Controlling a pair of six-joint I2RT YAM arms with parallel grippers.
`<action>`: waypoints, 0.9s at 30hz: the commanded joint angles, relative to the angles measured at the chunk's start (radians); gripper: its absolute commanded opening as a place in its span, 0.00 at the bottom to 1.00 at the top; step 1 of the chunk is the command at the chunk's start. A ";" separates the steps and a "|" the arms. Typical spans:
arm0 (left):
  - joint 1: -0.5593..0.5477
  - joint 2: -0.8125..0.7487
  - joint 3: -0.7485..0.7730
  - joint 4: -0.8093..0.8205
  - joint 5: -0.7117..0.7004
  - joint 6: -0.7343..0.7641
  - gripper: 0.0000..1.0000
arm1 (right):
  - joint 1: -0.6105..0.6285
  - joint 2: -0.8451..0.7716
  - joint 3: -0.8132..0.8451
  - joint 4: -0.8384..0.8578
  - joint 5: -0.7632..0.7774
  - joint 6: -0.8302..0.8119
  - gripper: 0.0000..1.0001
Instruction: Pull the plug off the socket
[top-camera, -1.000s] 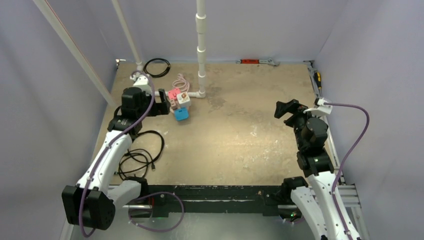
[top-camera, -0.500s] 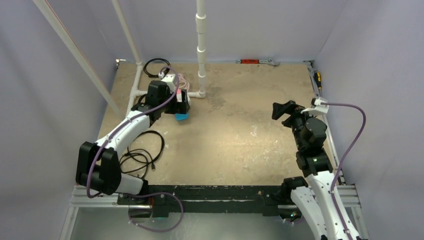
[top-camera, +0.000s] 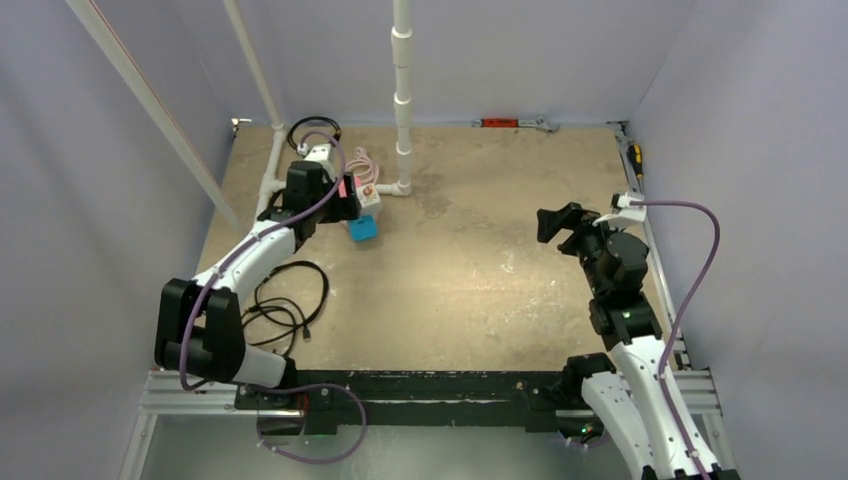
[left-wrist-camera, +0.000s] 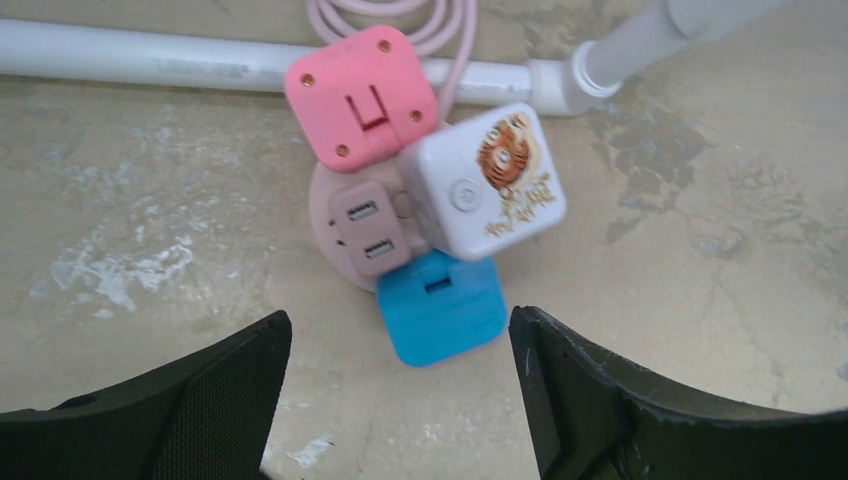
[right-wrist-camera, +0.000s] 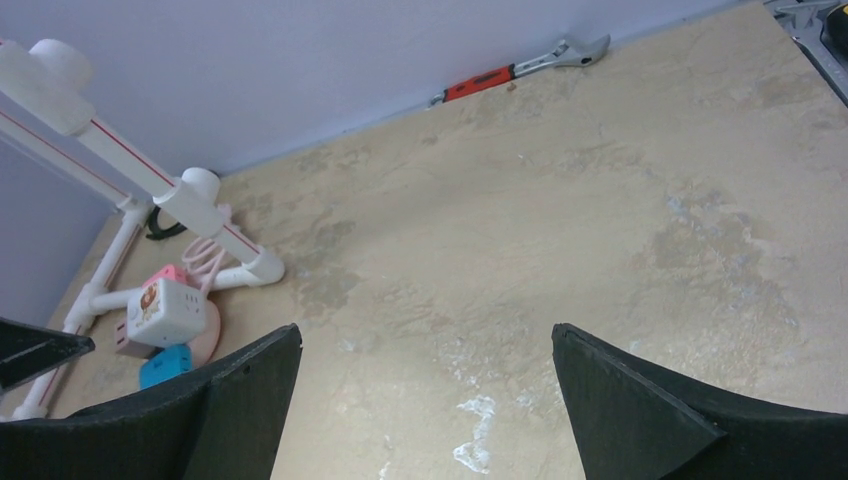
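The socket (left-wrist-camera: 325, 205), a flat pale-pink disc, lies on the table by the white pipe, its pink cord (left-wrist-camera: 445, 25) coiled behind it. Several plugs sit in it: a pink square one (left-wrist-camera: 362, 97), a white one with a tiger picture (left-wrist-camera: 485, 182), a mauve USB one (left-wrist-camera: 368, 228) and a blue one (left-wrist-camera: 443, 310). My left gripper (left-wrist-camera: 400, 325) hangs open just above the cluster, its fingers either side of the blue plug and touching nothing. In the top view the left gripper (top-camera: 343, 200) covers only the left part of the cluster. My right gripper (top-camera: 552, 222) is open and empty, far off on the right.
A white pipe frame (top-camera: 402, 100) stands right behind the socket, with its floor pipe (left-wrist-camera: 150, 62) alongside. A black cable coil (top-camera: 315, 130) lies at the back left and loose black cables (top-camera: 285, 305) near the left arm. A red-handled wrench (top-camera: 510, 123) rests by the back wall.
The left arm swung from left of the cluster to over it, then drew back slightly, and its jaws narrowed a little. The right arm edged left.
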 joint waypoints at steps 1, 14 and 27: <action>0.043 0.053 0.010 0.053 -0.001 -0.022 0.76 | -0.002 0.014 0.007 0.039 -0.022 -0.020 0.99; 0.042 0.178 0.062 0.108 0.011 -0.047 0.57 | -0.003 0.064 0.017 0.043 -0.056 -0.020 0.99; 0.043 0.258 0.140 0.128 -0.004 -0.038 0.40 | -0.003 0.091 0.008 0.067 -0.091 -0.022 0.99</action>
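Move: The left hand, fingers wide apart, goes for the dusty-pink two-slot plug on the socket: some 5 cm ahead, 1 cm to the left and 5 cm below. Counted from that plug, the white bear cube stands 4 cm to the right and 2 cm farther out, the bright pink plug 4 cm straight beyond, and the blue plug 3 cm to the right and 3 cm nearer. From the right hand the two-slot plug lies about 15 cm ahead, 35 cm left and 17 cm lower. The left fingertips come in on either side of the two-slot plug, the right one into the gap beside the bear cube; a firm hold can't be seen yet. The hand first sinks about 5 cm while edging forward and slightly left, then slides forward a further 2.5 cm, rising about 1 cm, its fingers closing steadily to roughly half their starting gap. The open right hand drifts some 2 cm down and to the left. ##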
